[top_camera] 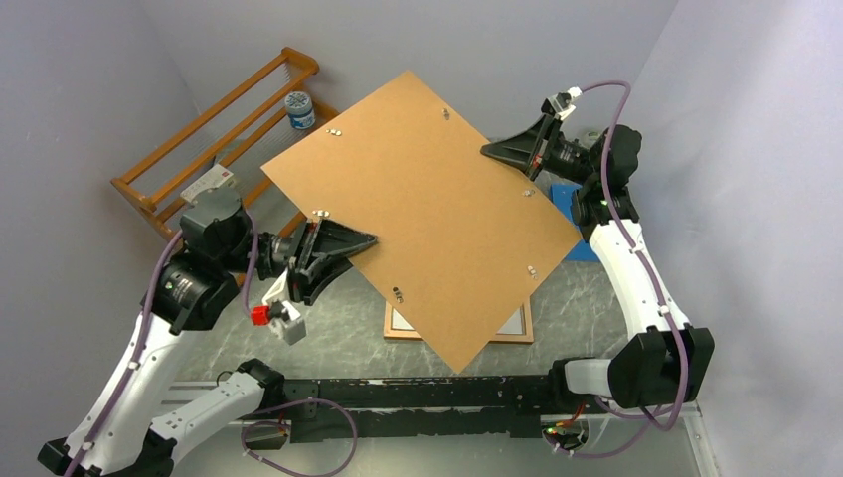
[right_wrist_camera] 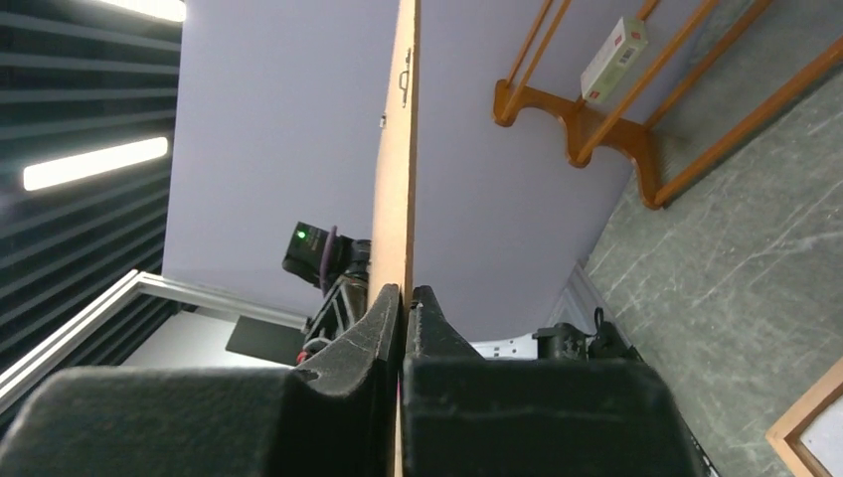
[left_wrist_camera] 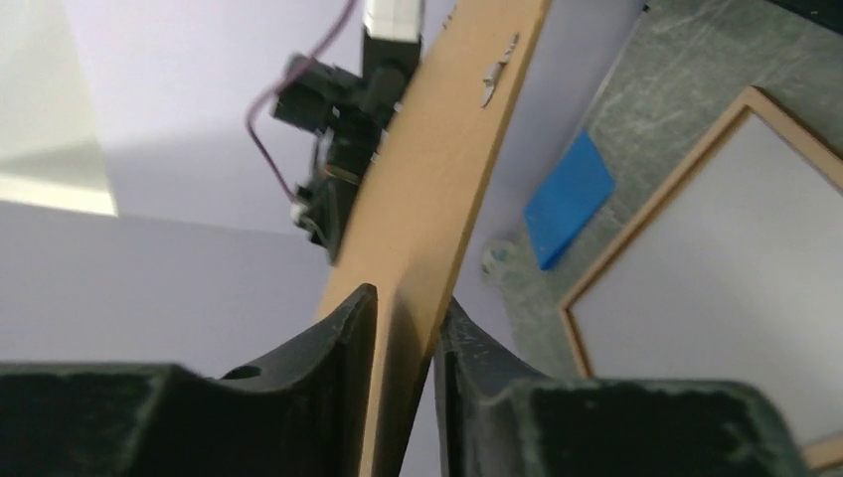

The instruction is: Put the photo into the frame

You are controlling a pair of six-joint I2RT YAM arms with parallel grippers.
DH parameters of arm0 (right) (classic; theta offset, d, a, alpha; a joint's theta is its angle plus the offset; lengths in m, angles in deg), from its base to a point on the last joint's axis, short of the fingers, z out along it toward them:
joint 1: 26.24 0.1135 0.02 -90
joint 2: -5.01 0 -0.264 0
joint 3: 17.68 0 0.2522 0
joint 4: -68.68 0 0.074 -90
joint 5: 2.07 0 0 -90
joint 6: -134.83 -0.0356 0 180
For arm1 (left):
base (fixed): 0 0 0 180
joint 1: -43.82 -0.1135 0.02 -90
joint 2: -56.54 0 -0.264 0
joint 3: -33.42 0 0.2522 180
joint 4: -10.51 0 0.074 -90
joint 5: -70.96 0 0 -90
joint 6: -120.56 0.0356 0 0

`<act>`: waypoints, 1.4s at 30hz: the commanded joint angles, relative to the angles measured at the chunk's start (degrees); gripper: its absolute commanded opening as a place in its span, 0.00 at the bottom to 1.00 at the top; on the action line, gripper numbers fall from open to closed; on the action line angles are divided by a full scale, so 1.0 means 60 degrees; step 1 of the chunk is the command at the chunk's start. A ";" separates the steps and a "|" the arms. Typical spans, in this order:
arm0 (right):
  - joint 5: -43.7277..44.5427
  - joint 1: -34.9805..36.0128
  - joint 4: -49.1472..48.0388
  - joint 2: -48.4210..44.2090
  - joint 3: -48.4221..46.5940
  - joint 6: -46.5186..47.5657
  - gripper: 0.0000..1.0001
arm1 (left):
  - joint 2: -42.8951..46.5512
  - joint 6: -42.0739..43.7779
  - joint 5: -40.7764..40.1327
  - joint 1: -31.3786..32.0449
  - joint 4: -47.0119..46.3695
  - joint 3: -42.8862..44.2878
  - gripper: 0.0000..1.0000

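Note:
A large plain brown backing board (top_camera: 418,209) hangs tilted in the air between both arms. My right gripper (top_camera: 487,151) is shut on its far right edge; the right wrist view shows both fingers pressed flat against the board (right_wrist_camera: 398,179). My left gripper (left_wrist_camera: 410,298) straddles the near left edge (left_wrist_camera: 437,169) with its jaws slightly apart, and a gap shows beside the right finger. The frame (top_camera: 527,326) lies flat on the table under the board, mostly hidden. Its light wooden rim (left_wrist_camera: 661,199) encloses a plain pale surface. I cannot make out the photo.
A blue sheet (top_camera: 569,204) lies on the table beyond the frame, near the right arm. An orange wooden rack (top_camera: 209,129) stands at the back left with a white box (right_wrist_camera: 614,58) and a small bottle (top_camera: 299,109) by it. Walls close in on both sides.

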 commanded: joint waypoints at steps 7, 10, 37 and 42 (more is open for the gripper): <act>0.0054 0.0444 -0.2710 -0.0339 0.0319 -0.1062 0.00 | 0.0102 -0.3986 -0.3118 0.0003 -0.2857 -0.2375 0.77; 0.0195 0.0312 -0.2616 -0.0311 0.0595 -0.0939 0.00 | 0.0513 -0.4609 -0.3641 0.0010 -0.3036 -0.2887 0.94; 0.0911 -0.1432 -0.2722 0.0895 0.1255 -0.0983 0.00 | 0.1971 -0.6864 -0.5044 0.0001 -0.2378 -0.4188 0.94; 0.1247 -0.1866 -0.1849 0.0896 0.0986 -0.0196 0.00 | 0.1403 -0.8424 -0.6199 0.0009 -0.2246 -0.3555 0.94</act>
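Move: The photo frame lies flat on the table, its middle about 20 cm ahead of my left hand, 14 cm to its right and some 38 cm below. From my right hand that middle is about 4 cm ahead and 2 cm left, equally far down. Both hands grip the backboard, whose middle sits about 6 cm ahead and 8 cm right of my left hand. The blue folder is about 12 cm ahead of my right hand and 29 cm to its right. I spread my left fingers wide and free them from the backboard's edge, dropping that hand about 13 cm while it goes some 7 cm forward, rolling it and swinging its fingers round from rightward towards forward. My right hand keeps its pinch and carries the board about 7 cm down and 7 cm forward, then mostly right, yawing it about 15 degrees clockwise above the frame. ##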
